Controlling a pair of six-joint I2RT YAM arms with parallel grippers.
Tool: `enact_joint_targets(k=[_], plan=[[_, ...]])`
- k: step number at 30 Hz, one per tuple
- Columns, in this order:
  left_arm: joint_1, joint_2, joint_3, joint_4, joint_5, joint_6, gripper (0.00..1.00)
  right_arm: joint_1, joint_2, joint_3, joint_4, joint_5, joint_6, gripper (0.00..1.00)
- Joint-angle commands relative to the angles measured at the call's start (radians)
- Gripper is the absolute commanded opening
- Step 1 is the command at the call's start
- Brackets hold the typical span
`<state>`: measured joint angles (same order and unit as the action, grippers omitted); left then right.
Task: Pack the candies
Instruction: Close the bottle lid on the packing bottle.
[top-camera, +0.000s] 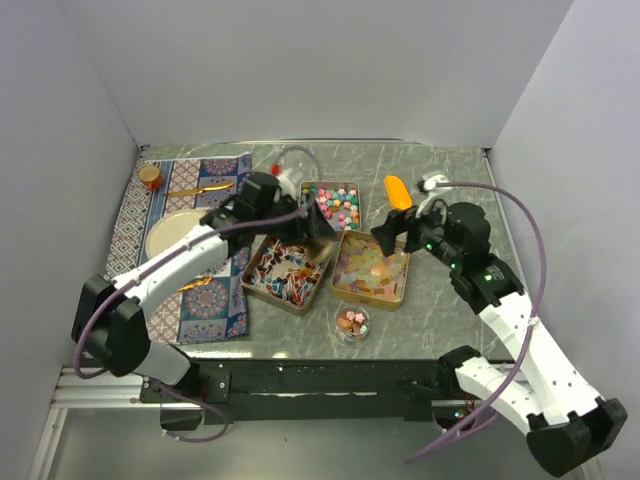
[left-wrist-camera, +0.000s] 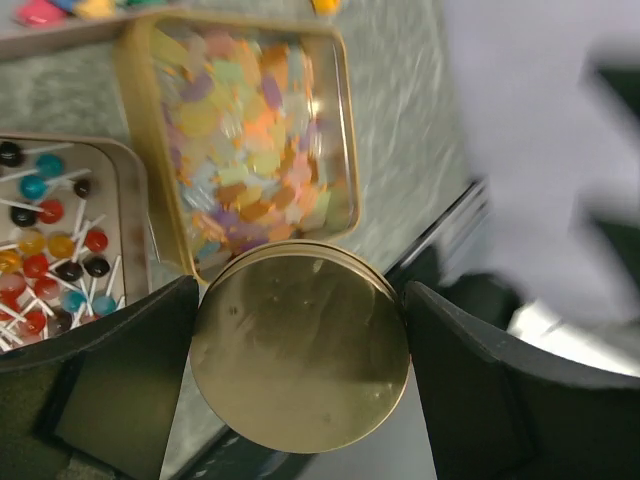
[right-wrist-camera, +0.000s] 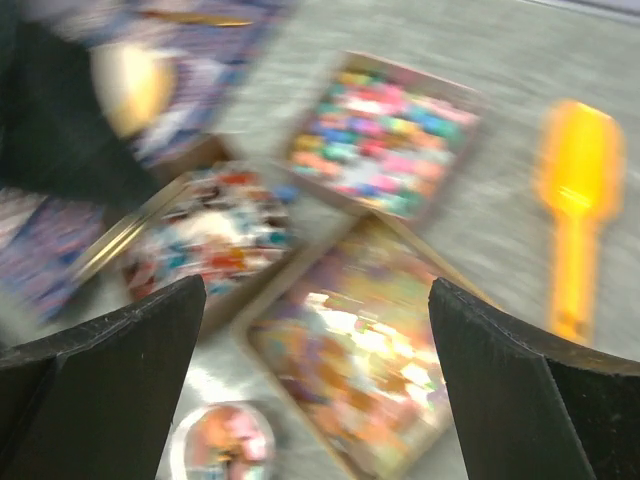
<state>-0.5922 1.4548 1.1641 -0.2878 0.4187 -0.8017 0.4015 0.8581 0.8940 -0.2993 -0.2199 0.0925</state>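
Note:
Three square tins hold the candies: multicolour stars (top-camera: 337, 203), red-blue-white pieces on sticks (top-camera: 288, 270) and translucent squares (top-camera: 371, 270). A small round clear cup (top-camera: 352, 323) with a few candies stands in front of them. My left gripper (top-camera: 320, 228) hovers over the tins, shut on a round gold lid (left-wrist-camera: 300, 350); below it the wrist view shows the translucent squares (left-wrist-camera: 255, 150) and the stick candies (left-wrist-camera: 50, 250). My right gripper (top-camera: 395, 232) is open and empty above the squares tin (right-wrist-camera: 370, 370); its view is blurred and also shows the cup (right-wrist-camera: 225, 445).
A yellow scoop (top-camera: 398, 190) lies behind the squares tin. A patterned cloth (top-camera: 190, 290) on the left carries a plate (top-camera: 170, 232), a small orange-lidded jar (top-camera: 150, 176) and a gold utensil (top-camera: 205, 189). The table's front edge is just beyond the cup.

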Motion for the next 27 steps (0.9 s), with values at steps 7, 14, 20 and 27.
enact_joint_targets(k=[7, 14, 20, 27], plan=[[-0.377, -0.146, -0.135, -0.004, -0.345, 0.401, 0.48, -0.266, 0.007, 0.074, -0.163, 0.218, 0.058, 1.00], [-0.578, -0.091, -0.184, 0.069, -0.509, 0.499, 0.49, -0.319, -0.146, 0.022, -0.156, 0.183, 0.064, 1.00], [-0.612, 0.039, -0.101, 0.081, -0.552, 0.518, 0.50, -0.349, -0.214, -0.009, -0.187, 0.120, 0.090, 1.00], [-0.646, 0.203, 0.041, 0.024, -0.580, 0.509, 0.53, -0.363, -0.255, -0.047, -0.178, 0.123, 0.101, 1.00]])
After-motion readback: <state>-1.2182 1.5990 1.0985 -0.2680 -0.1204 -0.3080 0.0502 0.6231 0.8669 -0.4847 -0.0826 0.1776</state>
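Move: Behind and below the left hand, which already holds the lid, the packing bottle stands about 14 cm back, 9 cm to the right and 17 cm lower. The jelly candy box lies about 13 cm to that hand's right and 1 cm back, the lollipop box some 7 cm to its left and 2 cm back, both roughly 19 cm lower. From the empty right hand the bottle is about 12 cm back, 8 cm left and 24 cm lower. Drawing back about 15 cm towards the packing bottle while sinking, the left hand then goes mainly down and to the right, some 11 cm lower in all, keeping its grip on the lid; its wrist rolls some 50 degrees, mostly about the fingers' line. The right hand, still wide open, swings about 13 cm right, clear of the work, turning some 30 degrees clockwise. ##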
